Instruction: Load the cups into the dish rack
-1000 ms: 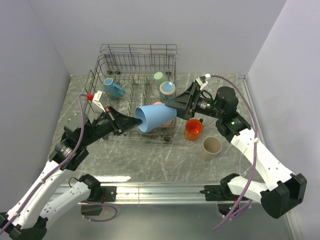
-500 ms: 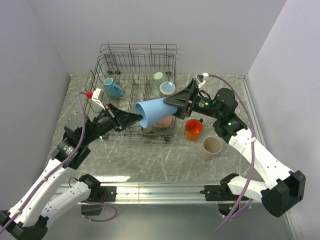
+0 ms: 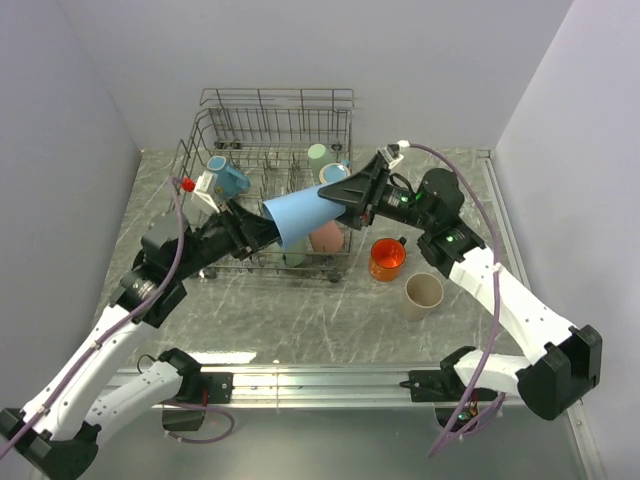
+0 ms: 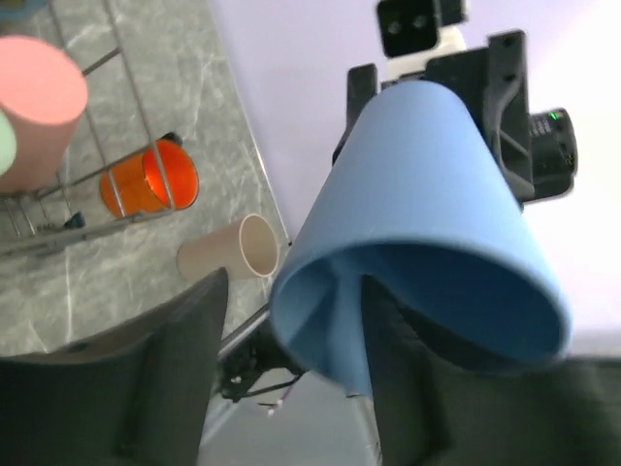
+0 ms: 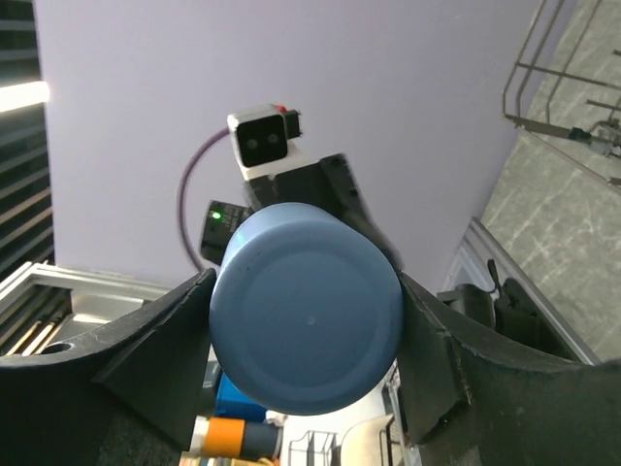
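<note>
A large blue cup (image 3: 300,215) hangs on its side above the dish rack (image 3: 270,100), between my two grippers. My right gripper (image 3: 345,195) is shut on its closed base; in the right wrist view (image 5: 306,325) a finger presses on each side of the blue cup (image 5: 306,291). My left gripper (image 3: 262,232) is at the cup's mouth. In the left wrist view (image 4: 291,330) one finger sits inside the blue cup (image 4: 427,194) and the other stands outside with a gap, so it is open. An orange mug (image 3: 386,259) and a beige cup (image 3: 424,293) stand on the table right of the rack.
In the rack are a blue mug (image 3: 225,177), a pale green cup (image 3: 317,153), a pink cup (image 3: 325,236) and another cup (image 3: 335,175). The left wrist view shows the pink cup (image 4: 39,107), orange mug (image 4: 150,180) and beige cup (image 4: 228,252). Walls enclose the table on three sides.
The blue cup has risen and moved left and back over the rack, tilting base-up to the right. Both arms moved with it, staying at its two ends.
</note>
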Tool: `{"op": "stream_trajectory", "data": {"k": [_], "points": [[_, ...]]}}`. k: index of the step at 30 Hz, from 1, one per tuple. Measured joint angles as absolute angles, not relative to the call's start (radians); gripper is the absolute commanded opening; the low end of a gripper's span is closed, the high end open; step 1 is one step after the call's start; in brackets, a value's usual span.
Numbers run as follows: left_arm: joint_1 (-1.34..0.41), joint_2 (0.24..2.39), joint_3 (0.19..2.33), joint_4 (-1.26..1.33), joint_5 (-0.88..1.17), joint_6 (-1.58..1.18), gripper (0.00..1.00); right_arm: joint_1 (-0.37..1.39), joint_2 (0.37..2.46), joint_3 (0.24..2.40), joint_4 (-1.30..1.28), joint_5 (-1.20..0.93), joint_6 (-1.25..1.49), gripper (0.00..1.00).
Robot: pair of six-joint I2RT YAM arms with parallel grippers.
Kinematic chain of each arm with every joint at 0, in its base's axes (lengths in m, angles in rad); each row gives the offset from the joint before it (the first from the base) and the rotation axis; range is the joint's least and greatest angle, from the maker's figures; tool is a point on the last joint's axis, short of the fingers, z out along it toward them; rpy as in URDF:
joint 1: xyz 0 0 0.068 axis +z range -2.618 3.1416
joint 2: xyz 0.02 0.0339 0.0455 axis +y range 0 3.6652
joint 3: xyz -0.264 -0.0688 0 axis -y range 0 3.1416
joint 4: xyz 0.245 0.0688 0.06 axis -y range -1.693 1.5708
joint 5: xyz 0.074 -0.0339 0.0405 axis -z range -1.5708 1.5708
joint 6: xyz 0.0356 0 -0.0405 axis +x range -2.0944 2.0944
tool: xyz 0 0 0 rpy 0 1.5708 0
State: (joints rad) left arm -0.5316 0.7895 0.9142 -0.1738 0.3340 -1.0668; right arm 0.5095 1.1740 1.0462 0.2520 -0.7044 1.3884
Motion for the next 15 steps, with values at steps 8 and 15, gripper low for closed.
{"op": "stream_trajectory", "data": {"k": [8, 15], "points": [[-0.534, 0.901, 1.202, -0.605, 0.125, -0.891, 0.82, 0.502, 1.387, 1.377, 0.008, -0.714, 1.225, 0.0], [-0.533, 0.872, 1.289, -0.885, -0.093, -0.832, 0.81, 0.487, 1.702, 1.972, -0.395, -0.542, 0.938, 0.0]]}}
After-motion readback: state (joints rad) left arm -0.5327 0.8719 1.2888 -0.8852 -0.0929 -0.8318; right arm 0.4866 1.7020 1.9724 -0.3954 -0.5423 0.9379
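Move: Held at its closed end, the blue cup reaches about 5 cm left of the right hand. Open rack space lies some 38 cm ahead, 13 cm left and 35 cm below; of the cups already racked, the pale green cup is about 40 cm ahead, 2 left and the pink cup 18 cm ahead, 1 left, both some 32 below. From the left hand, the blue cup's middle is 6 cm right, 1 ahead and 2 above. Carrying the blue cup away, the right hand keeps its grip near the closed end and speeds forward about 13 cm over the rack, with some 5 cm of rise, its fingers swinging clockwise. The left hand opens further, comes free of the rim and goes some 8 cm left, first easing slightly forward, then sinking as its left side rolls up and it turns counter-clockwise. ##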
